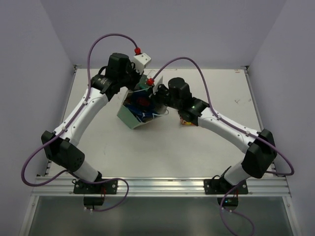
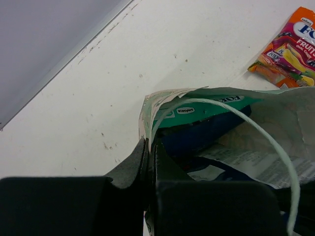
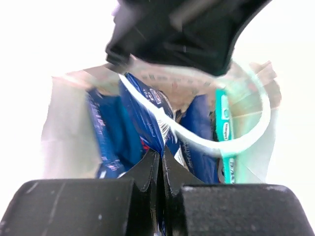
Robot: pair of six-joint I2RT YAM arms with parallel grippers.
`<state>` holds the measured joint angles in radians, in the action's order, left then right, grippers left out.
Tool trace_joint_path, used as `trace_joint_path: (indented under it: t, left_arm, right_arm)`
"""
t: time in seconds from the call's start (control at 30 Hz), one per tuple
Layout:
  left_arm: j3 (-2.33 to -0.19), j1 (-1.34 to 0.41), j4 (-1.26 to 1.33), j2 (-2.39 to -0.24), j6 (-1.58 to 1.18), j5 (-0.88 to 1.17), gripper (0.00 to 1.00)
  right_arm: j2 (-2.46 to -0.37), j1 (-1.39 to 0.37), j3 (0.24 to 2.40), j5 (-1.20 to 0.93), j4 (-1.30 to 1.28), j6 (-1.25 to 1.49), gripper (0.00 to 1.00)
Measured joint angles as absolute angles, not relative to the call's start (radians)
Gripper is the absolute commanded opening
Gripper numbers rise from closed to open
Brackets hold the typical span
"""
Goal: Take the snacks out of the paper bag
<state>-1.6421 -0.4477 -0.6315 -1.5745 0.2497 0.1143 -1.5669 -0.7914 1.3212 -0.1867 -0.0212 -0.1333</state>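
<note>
The mint-green paper bag (image 1: 130, 118) leans tilted in the middle of the table, mouth up. My left gripper (image 2: 150, 145) is shut on the bag's cream rim (image 2: 147, 110) at its far side. Inside lie a teal snack packet (image 2: 206, 111) and blue ones (image 2: 204, 136). My right gripper (image 3: 161, 153) reaches into the bag mouth and is shut on the edge of a blue snack packet (image 3: 147, 118). More blue packets (image 3: 199, 128) and the teal packet (image 3: 224, 132) stand beside it. An orange-red-yellow packet (image 1: 187, 122) lies on the table right of the bag.
The bag's pale loop handle (image 3: 206, 142) arcs across the mouth just over the packets. The left gripper body (image 3: 187, 29) hangs above the far rim. White walls close in the table (image 1: 221, 142) at the back and sides.
</note>
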Motion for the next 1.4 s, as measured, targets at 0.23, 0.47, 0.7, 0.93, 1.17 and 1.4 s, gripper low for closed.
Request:
trace_joint_path:
  t: [0.23,0.47,0.7,0.93,1.17,1.4]
  left_arm:
    - [-1.642,-0.448,-0.615,-1.575,0.242,0.061,0.0]
    - [-1.642,-0.448,-0.595,-1.579,0.242,-0.005,0.0]
    - [-1.642,-0.447,-0.586,-1.602,0.242,-0.063,0.0]
    - [-1.641,-0.447,-0.579,-1.602,0.242,-0.046,0.0]
    - [-1.613,-0.447,-0.546,-1.593,0.242,-0.022,0.0]
    - [-1.607,-0.447,-0.543,-1.584,0.242,-0.006,0.0]
  right_arm:
    - [-1.439,-0.791,1.321,-0.197,-0.046,-0.13,0.0]
    - [-1.202,-0.765,1.322,-0.101,-0.097,-0.13,0.0]
    - [-0.989,-0.56,1.284,0.039,-0.078,-0.071,0.0]
    - [-1.161,-0.328,1.173,0.215,-0.017,0.007,0.0]
    - [-1.539,-0.273,1.164,0.34,-0.058,0.04,0.45]
    - [-1.43,-0.416,1.227,0.181,-0.166,0.005,0.81]
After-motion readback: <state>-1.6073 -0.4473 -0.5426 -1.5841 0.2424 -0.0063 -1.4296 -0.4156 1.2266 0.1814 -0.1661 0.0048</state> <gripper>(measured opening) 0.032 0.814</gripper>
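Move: The right hand already grips a navy snack inside the bag. The orange snack where it is headed lies about 23 cm to its right, 6 cm ahead and 25 cm below. The bag's middle is some 3 cm left, 2 cm ahead and 14 cm down, and the left gripper on its rim about 6 cm left and 7 cm ahead. From the left hand the orange snack is about 28 cm right, 1 cm back and 26 cm down. Up and to the right in a quick arch, the right arm pulls the pinched navy snack about 20 cm up out of the bag, swings it some 30 cm right while turning clockwise about 60 degrees, then reaches forward and down over the orange snack, opens wide to let go, and starts back left and up. The left gripper keeps pinching the bag rim, shifting a few centimetres forward and left. ##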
